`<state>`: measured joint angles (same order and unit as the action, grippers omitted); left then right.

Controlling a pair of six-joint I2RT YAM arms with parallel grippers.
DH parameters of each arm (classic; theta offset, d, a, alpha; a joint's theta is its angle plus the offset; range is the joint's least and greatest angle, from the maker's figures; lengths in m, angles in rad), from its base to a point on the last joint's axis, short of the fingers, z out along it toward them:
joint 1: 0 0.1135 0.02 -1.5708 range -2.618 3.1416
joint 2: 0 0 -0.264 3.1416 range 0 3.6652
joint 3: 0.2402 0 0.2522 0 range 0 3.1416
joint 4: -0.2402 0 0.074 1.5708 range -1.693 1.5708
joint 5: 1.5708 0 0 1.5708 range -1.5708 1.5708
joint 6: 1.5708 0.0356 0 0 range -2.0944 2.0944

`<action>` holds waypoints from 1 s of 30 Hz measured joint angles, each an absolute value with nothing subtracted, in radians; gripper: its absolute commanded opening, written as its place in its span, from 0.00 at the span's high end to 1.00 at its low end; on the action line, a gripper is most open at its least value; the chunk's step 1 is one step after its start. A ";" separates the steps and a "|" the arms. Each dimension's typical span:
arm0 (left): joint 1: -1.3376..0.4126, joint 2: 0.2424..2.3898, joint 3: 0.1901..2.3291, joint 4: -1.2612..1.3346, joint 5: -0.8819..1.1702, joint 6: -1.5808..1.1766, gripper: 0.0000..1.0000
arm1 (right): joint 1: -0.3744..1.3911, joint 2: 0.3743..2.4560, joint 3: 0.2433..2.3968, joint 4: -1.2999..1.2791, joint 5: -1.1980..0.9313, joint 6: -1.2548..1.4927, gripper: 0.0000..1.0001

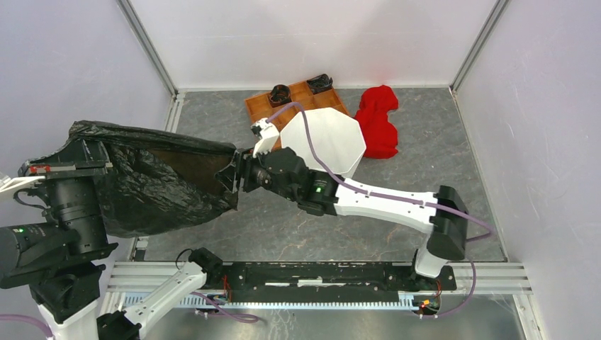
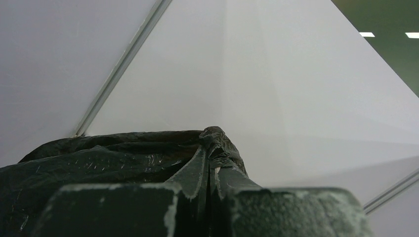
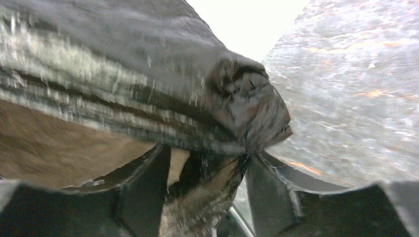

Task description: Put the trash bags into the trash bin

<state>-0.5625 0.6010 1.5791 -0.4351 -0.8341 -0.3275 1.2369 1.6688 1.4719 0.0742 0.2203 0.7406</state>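
The black crinkly trash bag (image 1: 156, 184) hangs stretched in the air over the table's left side. My left gripper (image 2: 210, 158) is shut on the bag's (image 2: 99, 158) left corner, with the film pinched flat between its fingers. My right gripper (image 1: 236, 173) is at the bag's right end. In the right wrist view it (image 3: 207, 182) is half open, its fingers closing on a bunched fold of the bag (image 3: 148, 64) between them. The white eight-sided trash bin (image 1: 326, 138) stands on the table just right of and behind the right wrist, apart from the bag.
An orange-brown tray (image 1: 262, 106) holding two dark items lies behind the bin. A red cloth (image 1: 378, 120) is heaped to the bin's right. White walls close in the left, back and right sides. The arms' mounting rail (image 1: 319, 273) runs along the near edge.
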 measured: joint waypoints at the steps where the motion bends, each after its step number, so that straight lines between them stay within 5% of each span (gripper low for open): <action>1: -0.562 0.601 1.581 -0.436 -0.834 -0.327 0.98 | 1.237 1.692 1.492 0.084 0.219 0.745 0.67; 4: -0.562 0.605 1.593 -0.440 -0.833 -0.327 0.98 | 1.236 1.734 1.544 0.099 0.221 0.711 0.98; 5: -0.562 0.607 1.600 -0.440 -0.833 -0.326 0.98 | 1.230 1.735 1.553 0.101 0.222 0.692 1.00; 15: -0.562 0.677 1.685 -0.436 -0.677 -0.324 0.98 | 1.132 1.493 1.576 0.092 0.279 0.310 1.00; 24: -0.562 1.105 2.040 -0.448 -0.079 -0.425 0.98 | 1.085 1.299 1.698 -0.048 0.411 0.030 1.00; 30: -0.574 1.259 1.940 -0.316 0.227 -0.630 0.98 | 1.011 1.207 1.671 -0.143 0.445 -0.065 1.00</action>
<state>-0.5739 1.2591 1.9396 -0.3161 0.2268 -0.6296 1.0115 1.2072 1.6707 -0.1432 0.4450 -0.0654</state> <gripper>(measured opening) 0.026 0.006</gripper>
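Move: The trash bag's free rim hangs between the right hand's open fingers, only a centimetre or two ahead, to the left and above. From the same hand the trash bin stands about 8 cm ahead and 22 cm right, its middle some 17 cm below, with the wooden tray 31 cm beyond the bin and 6 cm to its left. From the left hand, the bin is roughly 14 cm ahead, 40 cm right and 41 cm below, and the free rim 6 cm ahead, 15 cm right, 23 cm below. The bag's free rim is pinched as the right fingers shut, then raised about 23 cm and swung some 25 cm right and a little forward over the bin, the wrist tipping its fingers up and turning clockwise. The left hand, keeping its pinch, follows after a short wait, sweeping right and forward, rising then dipping, and turning about 60 degrees clockwise. ##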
